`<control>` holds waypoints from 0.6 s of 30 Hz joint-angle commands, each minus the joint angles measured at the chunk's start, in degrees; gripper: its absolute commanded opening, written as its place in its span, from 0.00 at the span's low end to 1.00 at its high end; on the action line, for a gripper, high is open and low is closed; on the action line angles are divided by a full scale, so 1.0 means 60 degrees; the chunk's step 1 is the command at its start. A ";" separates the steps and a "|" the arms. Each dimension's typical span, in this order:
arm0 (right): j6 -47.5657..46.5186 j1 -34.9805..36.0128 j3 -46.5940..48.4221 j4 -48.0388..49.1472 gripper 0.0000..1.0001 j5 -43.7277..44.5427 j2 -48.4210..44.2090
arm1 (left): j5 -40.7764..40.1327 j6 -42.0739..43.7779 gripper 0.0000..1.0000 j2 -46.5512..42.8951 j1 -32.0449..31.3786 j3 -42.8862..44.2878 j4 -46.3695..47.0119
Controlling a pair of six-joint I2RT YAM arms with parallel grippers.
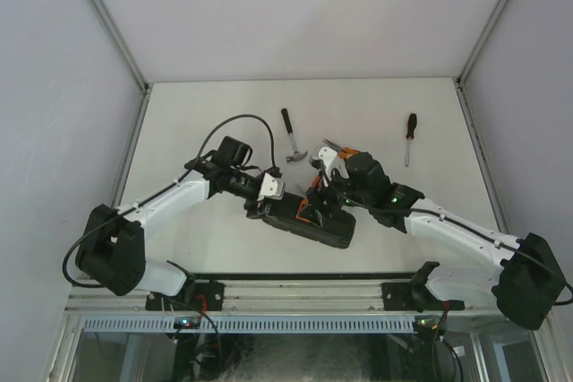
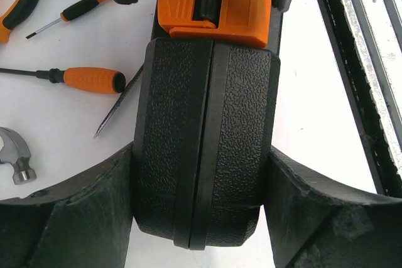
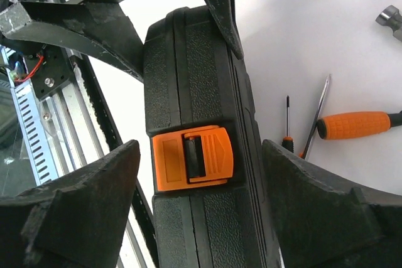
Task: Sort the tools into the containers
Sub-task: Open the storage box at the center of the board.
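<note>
The black tool case (image 1: 309, 221) stands on its edge, closed, with its orange latch (image 3: 193, 158) facing up. My left gripper (image 2: 201, 155) is shut on the case (image 2: 207, 142), both fingers pressed against its sides. My right gripper (image 3: 200, 155) straddles the latch end, open, with a gap on each side. Loose tools lie on the table: a hammer (image 1: 289, 136), orange-handled pliers (image 1: 338, 149), a black-handled screwdriver (image 1: 410, 136), an orange-handled screwdriver (image 2: 88, 80) and a slim screwdriver (image 2: 75, 9).
The metal rail (image 3: 38, 92) at the table's near edge runs close beside the case. White walls enclose the table on the left, back and right. The hammer head (image 2: 16, 161) lies behind the case.
</note>
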 commanded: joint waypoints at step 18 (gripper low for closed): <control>-0.1456 0.1101 0.0758 -0.0785 0.44 0.1232 0.0397 | -0.0414 0.0033 0.00 0.0284 -0.0050 0.0461 -0.0256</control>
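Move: The orange latch on the top edge of the upright storage box lies nearly between the right fingertips: about 1 cm back, 1 cm left and 2 cm below the right hand. Some 15 cm below that hand are the orange screwdriver, about 9 cm ahead and 3 cm right; the hammer head, 13 cm ahead and 4 cm left; and the pliers, 14 cm ahead and 10 cm right. From the left hand the latch is about 12 cm right, 2 cm back and 2 cm up. Close the right fingers from wide to roughly half open so they pinch the orange latch by its two sides, while easing that hand down about 1 cm and slightly left and back onto it, fingertips tipping some 5 degrees further down. Keep the left gripper still, holding its grip on the box's left end. ##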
